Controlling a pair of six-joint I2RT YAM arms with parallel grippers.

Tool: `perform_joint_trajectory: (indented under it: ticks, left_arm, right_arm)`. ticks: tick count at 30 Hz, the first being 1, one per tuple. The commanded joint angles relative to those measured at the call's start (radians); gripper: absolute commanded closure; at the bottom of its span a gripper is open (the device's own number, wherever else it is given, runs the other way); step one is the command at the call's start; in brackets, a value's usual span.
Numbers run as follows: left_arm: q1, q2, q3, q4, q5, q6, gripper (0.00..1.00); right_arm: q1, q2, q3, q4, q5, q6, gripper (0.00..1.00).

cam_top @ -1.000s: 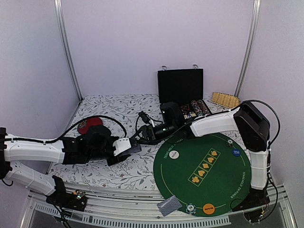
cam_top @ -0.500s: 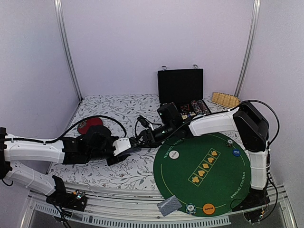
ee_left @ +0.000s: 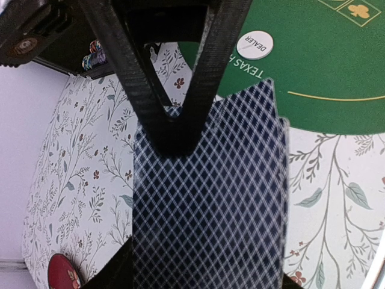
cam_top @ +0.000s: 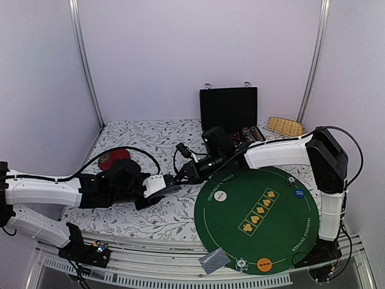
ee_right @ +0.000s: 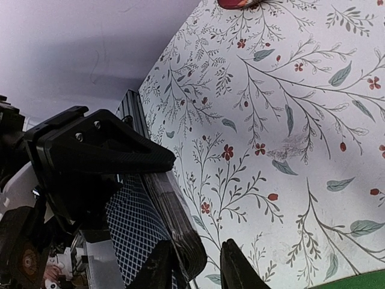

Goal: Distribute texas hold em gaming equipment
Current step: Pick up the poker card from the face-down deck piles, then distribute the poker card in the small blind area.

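My left gripper (cam_top: 159,186) (ee_left: 177,147) is shut on a deck of playing cards (ee_left: 210,198) with blue-grey diamond backs, held above the floral cloth. My right gripper (cam_top: 175,178) (ee_right: 195,268) meets it from the right, its fingers either side of the deck's end (ee_right: 180,229). One finger lies against the deck and a narrow gap shows at the other finger. On the green round mat (cam_top: 264,232) lie a white dealer disc (cam_top: 221,195) (ee_left: 255,43), a blue disc (cam_top: 299,193), an orange disc (cam_top: 263,264), a striped chip (cam_top: 242,264) and some face-down cards (cam_top: 215,261).
An open black case (cam_top: 228,111) with rows of chips (cam_top: 249,135) stands at the back, beside a woven tan piece (cam_top: 285,126). A red dish (cam_top: 114,158) lies on the cloth behind my left arm. Metal frame posts stand at both back corners.
My right gripper's jaws have narrowed from wide open to close around the end of the deck. The left gripper has kept still with the deck in it.
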Motion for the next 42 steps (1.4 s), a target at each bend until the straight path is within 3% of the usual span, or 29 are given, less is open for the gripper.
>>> perform_joint_trajectory:
  ticks: [1, 6, 9, 14, 27, 34, 42]
  left_arm:
    - [-0.012, -0.012, 0.004, 0.031, 0.001, 0.004, 0.48]
    - [-0.012, -0.013, 0.004, 0.031, 0.001, 0.005, 0.48]
    - [-0.012, -0.014, 0.004, 0.031, 0.002, 0.005, 0.48]
    - [-0.013, -0.015, 0.005, 0.031, 0.002, 0.005, 0.48]
    - [-0.014, -0.020, 0.003, 0.031, -0.001, 0.006, 0.48]
    - [-0.014, -0.021, 0.007, 0.024, -0.008, 0.003, 0.48]
    - [-0.017, -0.034, 0.012, 0.020, -0.006, 0.002, 0.48]
  right_arm:
    - [-0.007, -0.044, -0.012, -0.052, 0.027, -0.031, 0.75]
    - [-0.009, -0.062, 0.004, -0.107, 0.071, -0.061, 0.80]
    - [-0.011, -0.071, 0.015, -0.132, 0.078, -0.076, 0.89]
    - [-0.012, -0.092, 0.027, -0.172, 0.095, -0.103, 0.97]
    - [-0.062, -0.219, 0.082, -0.364, 0.155, -0.267, 0.98]
    - [-0.211, -0.342, 0.139, -0.630, 0.280, -0.491, 0.98]
    - [-0.480, -0.407, 0.090, -0.804, 0.585, -0.763, 0.98]
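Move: The face-down deck stands gripped in the left hand, its middle about 1 cm ahead and 1 cm right of that hand point. From the right hand, whose fingertips are already at the deck's protruding end with the top card slid askew, the deck's middle is roughly 3 cm left, 2 cm back and 1 cm lower. The dealer button lies level with the right hand, about 14 cm right and 13 cm below; the chip case is about 20 cm ahead, 21 cm right, 11 cm below. Easing about 2 cm to its right off the end of the deck, the right hand shuts its part-open fingers on the poker card, then speeds away right, forward and up, about 25 cm over all, towards the chip case. On the way the wrist turns some 40 degrees, the fingers tipping down and swinging clockwise. The left hand holds still, keeping its grip on the deck. ##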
